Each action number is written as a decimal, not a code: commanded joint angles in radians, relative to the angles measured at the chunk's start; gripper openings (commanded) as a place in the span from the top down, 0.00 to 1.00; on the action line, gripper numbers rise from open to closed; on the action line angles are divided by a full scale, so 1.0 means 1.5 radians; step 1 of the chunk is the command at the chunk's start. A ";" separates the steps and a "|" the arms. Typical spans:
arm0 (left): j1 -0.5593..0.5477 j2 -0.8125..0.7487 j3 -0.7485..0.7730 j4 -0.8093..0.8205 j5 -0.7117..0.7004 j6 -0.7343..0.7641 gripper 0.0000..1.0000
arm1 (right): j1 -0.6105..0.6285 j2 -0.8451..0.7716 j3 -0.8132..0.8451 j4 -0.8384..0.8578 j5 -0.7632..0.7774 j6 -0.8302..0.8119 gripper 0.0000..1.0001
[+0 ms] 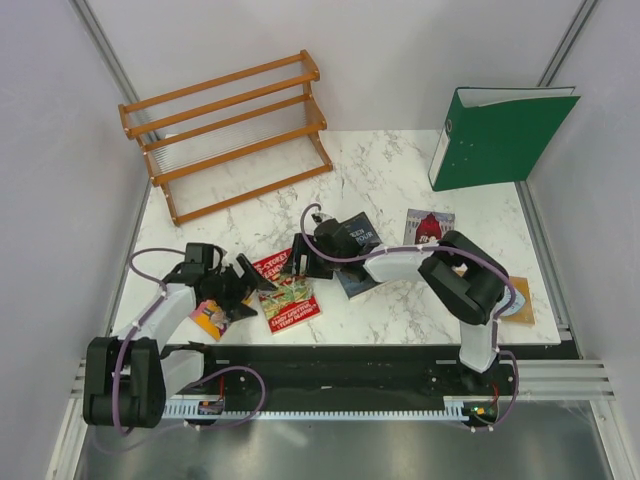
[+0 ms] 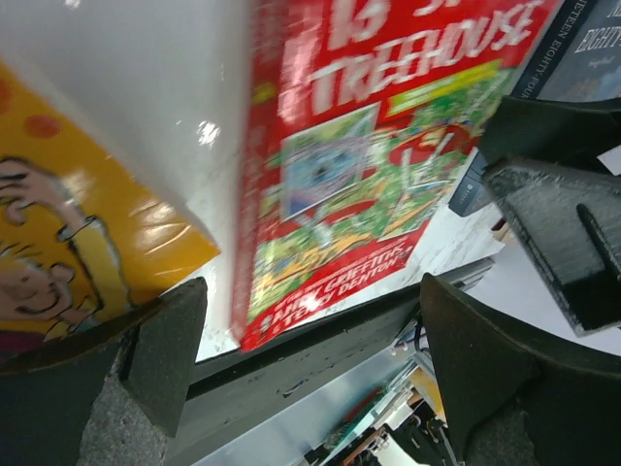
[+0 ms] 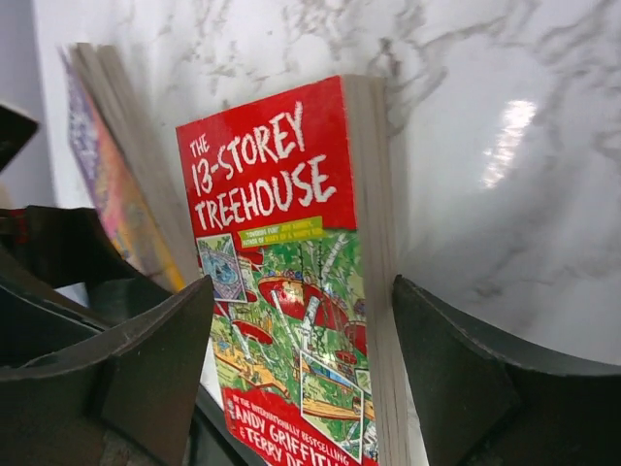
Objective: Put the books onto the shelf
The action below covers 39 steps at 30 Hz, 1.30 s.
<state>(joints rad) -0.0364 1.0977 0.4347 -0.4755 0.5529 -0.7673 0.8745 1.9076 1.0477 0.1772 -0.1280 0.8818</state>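
Note:
The red book (image 1: 287, 295) lies flat near the table's front edge. My right gripper (image 1: 300, 258) is open at its far end. In the right wrist view its jaws straddle the red book (image 3: 281, 243), one finger beside the page edge and the other apart from the cover. My left gripper (image 1: 250, 280) is open just left of the red book (image 2: 359, 165), with the book's edge between its fingers (image 2: 165, 340). The yellow book (image 1: 210, 318) lies under the left wrist. A dark blue book (image 1: 355, 250) lies beneath the right arm. The wooden shelf (image 1: 225, 135) stands at the far left.
A green ring binder (image 1: 495, 135) stands at the back right. A pink-maroon book (image 1: 428, 226) lies in front of it. An orange-brown book (image 1: 520, 300) shows partly behind the right arm. The table's front edge (image 1: 340, 345) runs close to the red book.

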 commanded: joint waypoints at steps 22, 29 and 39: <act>-0.156 -0.104 0.143 -0.019 -0.152 -0.014 0.08 | -0.029 0.041 -0.055 0.211 -0.230 0.042 1.00; -0.156 -0.284 0.114 -0.018 -0.218 -0.041 0.05 | -0.085 -0.101 -0.114 0.213 -0.179 0.050 1.00; -0.157 -0.348 0.004 0.100 -0.177 -0.140 0.07 | -0.115 -0.173 -0.140 0.293 -0.185 0.125 1.00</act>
<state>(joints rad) -0.2741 0.5880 0.4919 -0.4530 0.2634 -0.8886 0.6945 1.6745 0.8524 0.4854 -0.3752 0.9867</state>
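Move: The Treehouse book lies flat under both hands: its middle is about 3 cm left and 5 cm back of the right hand point, some 2 cm lower, and about 6 cm right and 2 cm ahead of the left, also some 2 cm below. The dark grey book is some 16 cm right and 3 cm ahead of the right hand; the yellow book is roughly 11 cm left and 4 cm back of the left hand. The right hand slides about 4 cm left onto the Treehouse book's right-hand page edge, rolling its left side up some 15 degrees while the fingers shut on the upper part of that edge, then carries the book right, up about 10 cm and slightly forward. The open left hand first comes in some 5 cm rightward at the spine side, then backs off a little left and rises, ending about 11 cm higher with its fingers tilted up some 30 degrees. ##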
